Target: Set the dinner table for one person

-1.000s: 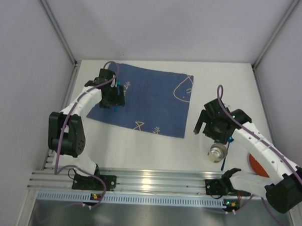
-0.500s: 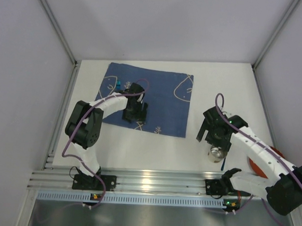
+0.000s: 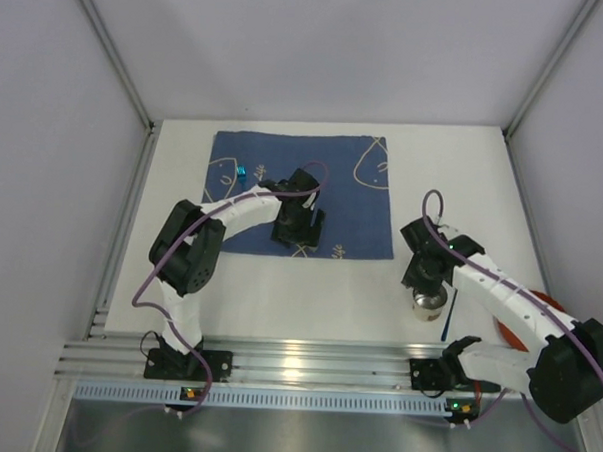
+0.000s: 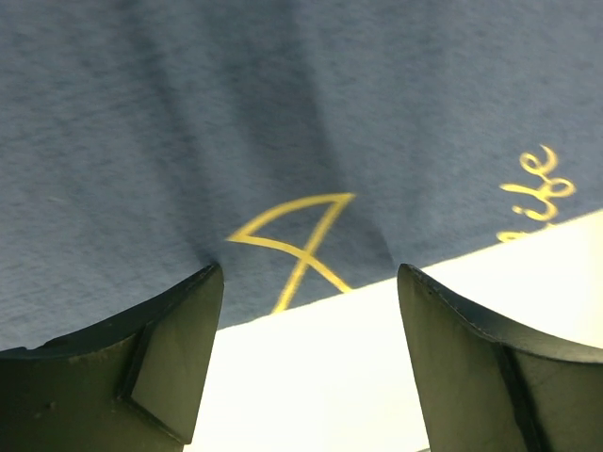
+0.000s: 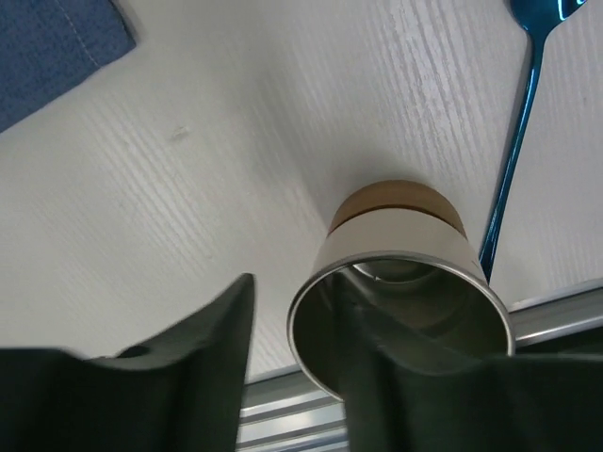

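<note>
The white dinner table [image 3: 309,286] carries a dark blue cloth mat [image 3: 333,187] with pale line drawings. My left gripper [image 3: 299,229] rests on the mat's near edge. In the left wrist view it [image 4: 309,278] is open, its fingertips at the edge of the mat [image 4: 283,113], and creases fan out from the left tip. A steel cup [image 3: 427,309] with a tan base stands upright at the right. My right gripper [image 5: 300,301] straddles the wall of the cup [image 5: 400,240]: one finger is inside and one outside, with a gap to the rim.
A blue spoon [image 3: 448,317] lies just right of the cup, also in the right wrist view [image 5: 513,160]. An orange plate [image 3: 517,331] shows partly under the right arm. A small blue utensil [image 3: 241,172] lies on the mat's left part. The aluminium rail [image 3: 295,366] runs along the near edge.
The left gripper slid right along the mat, and the mat shifted right and squared up with it. The right gripper dropped over the cup and its jaws narrowed.
</note>
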`<state>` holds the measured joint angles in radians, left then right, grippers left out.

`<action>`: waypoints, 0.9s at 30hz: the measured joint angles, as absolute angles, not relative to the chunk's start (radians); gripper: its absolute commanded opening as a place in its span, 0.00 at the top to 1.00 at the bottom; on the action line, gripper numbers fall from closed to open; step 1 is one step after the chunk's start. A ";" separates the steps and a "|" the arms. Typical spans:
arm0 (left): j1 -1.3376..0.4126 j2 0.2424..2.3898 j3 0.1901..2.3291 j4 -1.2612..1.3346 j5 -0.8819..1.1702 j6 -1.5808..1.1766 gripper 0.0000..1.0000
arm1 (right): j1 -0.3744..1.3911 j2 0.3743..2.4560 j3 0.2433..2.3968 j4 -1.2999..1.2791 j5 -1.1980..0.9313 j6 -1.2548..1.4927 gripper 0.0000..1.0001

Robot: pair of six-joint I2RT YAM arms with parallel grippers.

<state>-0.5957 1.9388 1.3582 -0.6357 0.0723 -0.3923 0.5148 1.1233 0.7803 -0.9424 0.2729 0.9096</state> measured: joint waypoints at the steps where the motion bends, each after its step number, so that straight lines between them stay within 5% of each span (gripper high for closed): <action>1: -0.602 1.938 1.363 -0.640 0.075 -0.395 0.20 | 0.515 1.132 0.781 -0.939 0.277 0.909 0.91; 2: -0.608 1.938 1.371 -0.649 0.076 -0.398 0.20 | 0.515 1.142 0.782 -0.937 0.281 0.902 1.00; 8: -0.607 1.889 1.394 -0.701 0.057 -0.410 0.20 | 0.514 1.204 0.903 -0.976 0.326 0.871 1.00; 13: -0.604 1.749 1.395 -0.738 0.033 -0.422 0.20 | 0.514 1.358 1.236 -0.997 0.376 0.790 1.00; 27: -0.604 1.479 1.295 -0.805 0.000 -0.473 0.20 | 0.479 2.335 2.414 -0.919 0.394 0.617 1.00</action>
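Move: The steel cup's middle is about 4 cm to the right of the right hand, some 2 cm back and 4 cm below; the cup's left rim lies between the half-closed fingers. The spoon is roughly 6 cm to the right of the cup, the red plate some 28 cm right of this hand and 5 cm nearer the base. The placemat's middle lies about 26 cm ahead and 29 cm left of it. From the left hand the cup is about 31 cm right and 15 cm back. The cup's left rim is pinched as the right fingers finish closing; the hand then lifts it and carries it about 35 cm forward and 14 cm left, in an arc that peaks some 15 cm up and sinks 5 cm towards the placemat's far right corner, fingers tilting outward about 25 degrees. The open left hand rises 13 cm from the mat's near edge and draws slightly back and left. ##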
